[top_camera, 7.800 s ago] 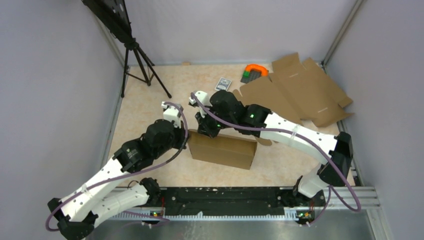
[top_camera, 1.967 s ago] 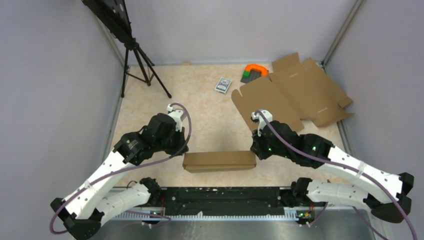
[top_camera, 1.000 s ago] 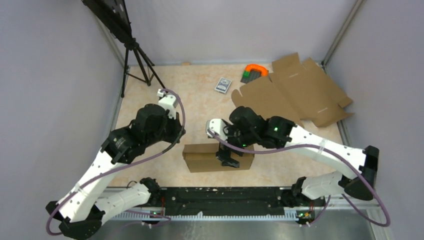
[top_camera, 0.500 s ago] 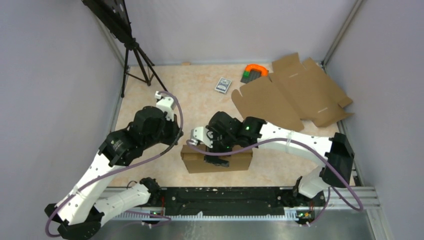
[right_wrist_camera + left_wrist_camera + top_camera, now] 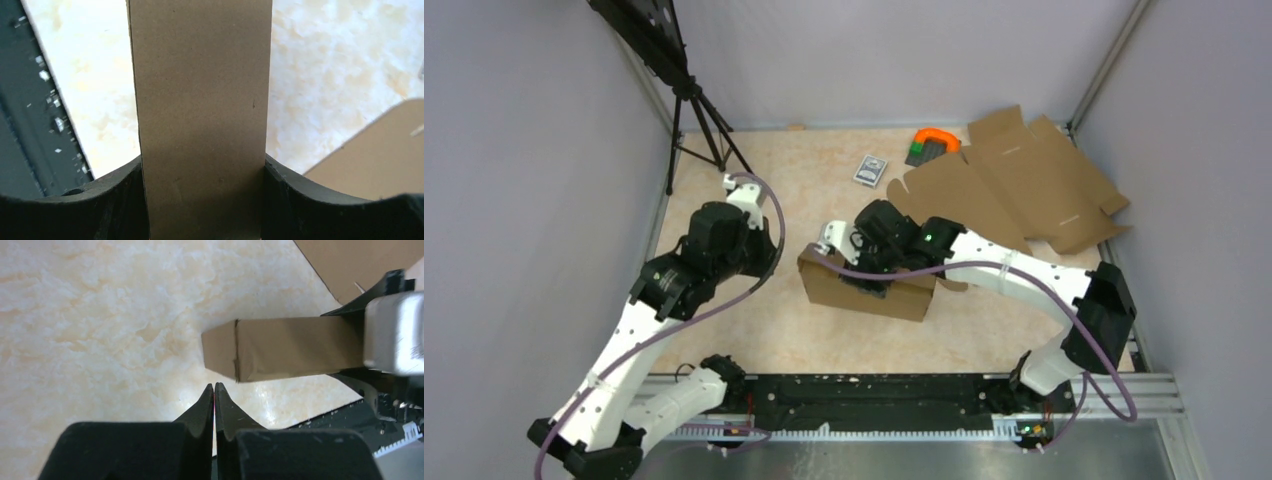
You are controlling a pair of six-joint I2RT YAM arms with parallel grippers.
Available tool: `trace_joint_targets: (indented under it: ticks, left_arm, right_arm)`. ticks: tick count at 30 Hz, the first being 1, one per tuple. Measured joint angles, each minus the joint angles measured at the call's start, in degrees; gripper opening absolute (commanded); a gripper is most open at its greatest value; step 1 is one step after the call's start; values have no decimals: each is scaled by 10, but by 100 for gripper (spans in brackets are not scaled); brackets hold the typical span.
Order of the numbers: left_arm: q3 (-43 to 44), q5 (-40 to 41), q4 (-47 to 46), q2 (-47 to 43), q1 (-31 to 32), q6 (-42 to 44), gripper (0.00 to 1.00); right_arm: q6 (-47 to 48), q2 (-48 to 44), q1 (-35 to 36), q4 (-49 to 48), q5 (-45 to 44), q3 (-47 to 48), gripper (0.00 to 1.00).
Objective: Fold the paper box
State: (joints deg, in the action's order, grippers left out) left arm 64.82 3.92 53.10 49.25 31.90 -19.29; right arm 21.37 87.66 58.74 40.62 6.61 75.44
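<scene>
The paper box (image 5: 869, 287) is a closed brown cardboard mailer, tilted up on the table's middle. My right gripper (image 5: 871, 272) is shut on the paper box, its jaws clamping the narrow sides; in the right wrist view the box (image 5: 202, 115) fills the gap between both fingers (image 5: 120, 200). In the left wrist view the box's end (image 5: 280, 347) hangs just beyond my left gripper (image 5: 214, 387), which is shut and empty, apart from the box. In the top view the left gripper (image 5: 759, 255) sits left of the box.
A flat brown cardboard blank (image 5: 1009, 185) lies at the back right. A small grey card pack (image 5: 871, 168) and an orange-and-grey object (image 5: 932, 143) lie near the back. A black tripod (image 5: 699, 125) stands at the back left. The black rail (image 5: 874, 400) runs along the near edge.
My right gripper has closed on the box and lifted and tilted it away from the near edge, toward the table's middle. My left arm has drawn back to the left.
</scene>
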Motion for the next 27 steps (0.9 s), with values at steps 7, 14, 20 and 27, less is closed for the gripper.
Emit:
trace_joint_targets:
  ticks: [7,14,20,27]
  left_arm:
    - [10,-82,-74,76,-107,22,0]
    - [10,-56,-184,106,-120,-45,3]
    - [10,-101,-267,111,-121,-98,54]
    - [1,-159,-311,172,-130,-202,98]
  right_arm:
    - [-34,2,-47,-18,-41,0,52]
    - [-101,14,-77,-26,-47,4,51]
    - [-130,15,-89,-34,-53,4,51]
    - [-141,18,-90,-42,-52,4,51]
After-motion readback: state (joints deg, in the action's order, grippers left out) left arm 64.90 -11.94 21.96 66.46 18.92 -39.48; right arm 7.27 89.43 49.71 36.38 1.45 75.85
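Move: The right hand already grips the upright paper box across its narrow top near mid-length; the box's middle is roughly 8 cm straight below it. From the left hand, the box's left end lies about 2 cm ahead, 6 cm to the right and 15 cm lower. Down on the table, the card deck is some 36 cm ahead and 16 cm right of the left hand; the flat cardboard's middle is about 33 cm ahead and 35 cm right of the right hand. The box is carried level, forward about 6 cm and a little to the right, while being turned some 20 degrees clockwise, by the right hand, which keeps its grip and eases to a stop. The empty left hand travels about 12 cm forward, then also drifts right and rises before dipping slightly, rolling its left side down as its shut fingers open wide above the box's left end. ##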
